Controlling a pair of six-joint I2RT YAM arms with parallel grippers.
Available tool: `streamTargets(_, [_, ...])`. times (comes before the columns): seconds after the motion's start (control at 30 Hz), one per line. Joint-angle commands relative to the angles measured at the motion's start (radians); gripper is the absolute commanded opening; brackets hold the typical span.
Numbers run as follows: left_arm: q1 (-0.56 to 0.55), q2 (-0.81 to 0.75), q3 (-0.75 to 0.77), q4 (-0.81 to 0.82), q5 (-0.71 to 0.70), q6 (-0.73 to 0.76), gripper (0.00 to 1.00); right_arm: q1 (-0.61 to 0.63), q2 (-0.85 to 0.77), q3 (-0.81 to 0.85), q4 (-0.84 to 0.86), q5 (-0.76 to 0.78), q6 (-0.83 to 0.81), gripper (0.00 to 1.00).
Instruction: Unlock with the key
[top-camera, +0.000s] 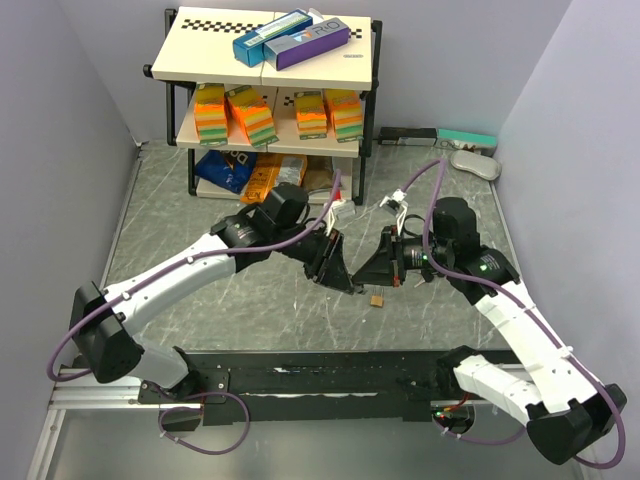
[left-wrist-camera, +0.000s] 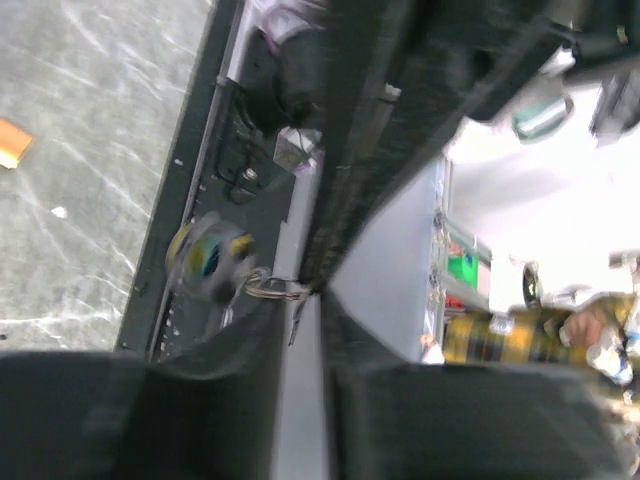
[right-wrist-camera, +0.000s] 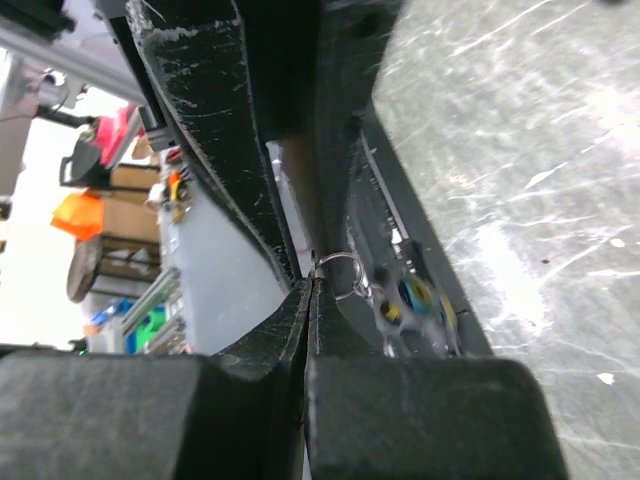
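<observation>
My two grippers meet tip to tip above the middle of the table. The right gripper (top-camera: 364, 277) (right-wrist-camera: 312, 285) is shut on the key, whose ring is pinched between its pads. The key's ring (right-wrist-camera: 341, 271) and a blurred blue-and-yellow fob (right-wrist-camera: 415, 300) hang from the tip. My left gripper (top-camera: 344, 279) (left-wrist-camera: 305, 300) stands slightly open, a narrow gap between its fingers. The key ring (left-wrist-camera: 275, 288) and fob (left-wrist-camera: 210, 255) sit at its tips. A small brass padlock (top-camera: 378, 300) (left-wrist-camera: 10, 142) lies on the table just below the grippers.
A three-tier rack (top-camera: 268, 60) at the back carries boxes and stacked sponges, with packets underneath. A grey case (top-camera: 474, 163) and a flat box (top-camera: 440, 136) lie at the back right. A black base rail (top-camera: 330, 375) runs along the near edge. Walls close in on both sides.
</observation>
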Motion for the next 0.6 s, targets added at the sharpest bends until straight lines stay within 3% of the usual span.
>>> streamTargets(0.0, [0.031,-0.058,-0.038,0.228,-0.082,-0.130,0.42,0.008,-0.043,0.000,0.064,0.060,-0.014,0.00])
streamTargets(0.07, [0.044,-0.073,-0.075,0.266,-0.086,-0.179,0.57,0.008,-0.054,-0.006,0.070,0.089,-0.012,0.00])
streamTargets(0.1, [0.049,-0.088,-0.086,0.280,-0.096,-0.192,0.69,0.011,-0.061,-0.006,0.068,0.101,-0.015,0.00])
streamTargets(0.17, [0.060,-0.117,-0.113,0.306,-0.108,-0.218,0.80,0.010,-0.066,-0.001,0.061,0.136,-0.023,0.00])
streamTargets(0.37, [0.078,-0.196,-0.168,0.331,-0.266,-0.325,0.90,0.008,-0.095,-0.018,0.077,0.221,-0.024,0.00])
streamTargets(0.57, [0.087,-0.124,-0.067,0.132,-0.490,-0.545,0.87,0.017,-0.127,-0.003,0.064,0.397,-0.103,0.00])
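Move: Both hands' fingertips meet at the key, which is at about zero distance from either hand point, with its ring and bear charm hanging there. From the left hand the brass padlock lies on the table about 10 cm ahead, 7 cm right and 27 cm below; from the right hand, some 9 cm ahead, 7 cm right and 28 cm below. Roughly 6 cm farther ahead and 13 cm farther right of that padlock lie the black keys. Forward and up, with a slight drift left, the left hand draws off the key about 6 cm out and 3 cm up; its fingers, just parting, spread nearly wide and come free as it swings some 30 degrees counter-clockwise. The right hand keeps its shut pinch on the key and carries it about 3 cm forward and a little right, almost level, turning slightly clockwise. ##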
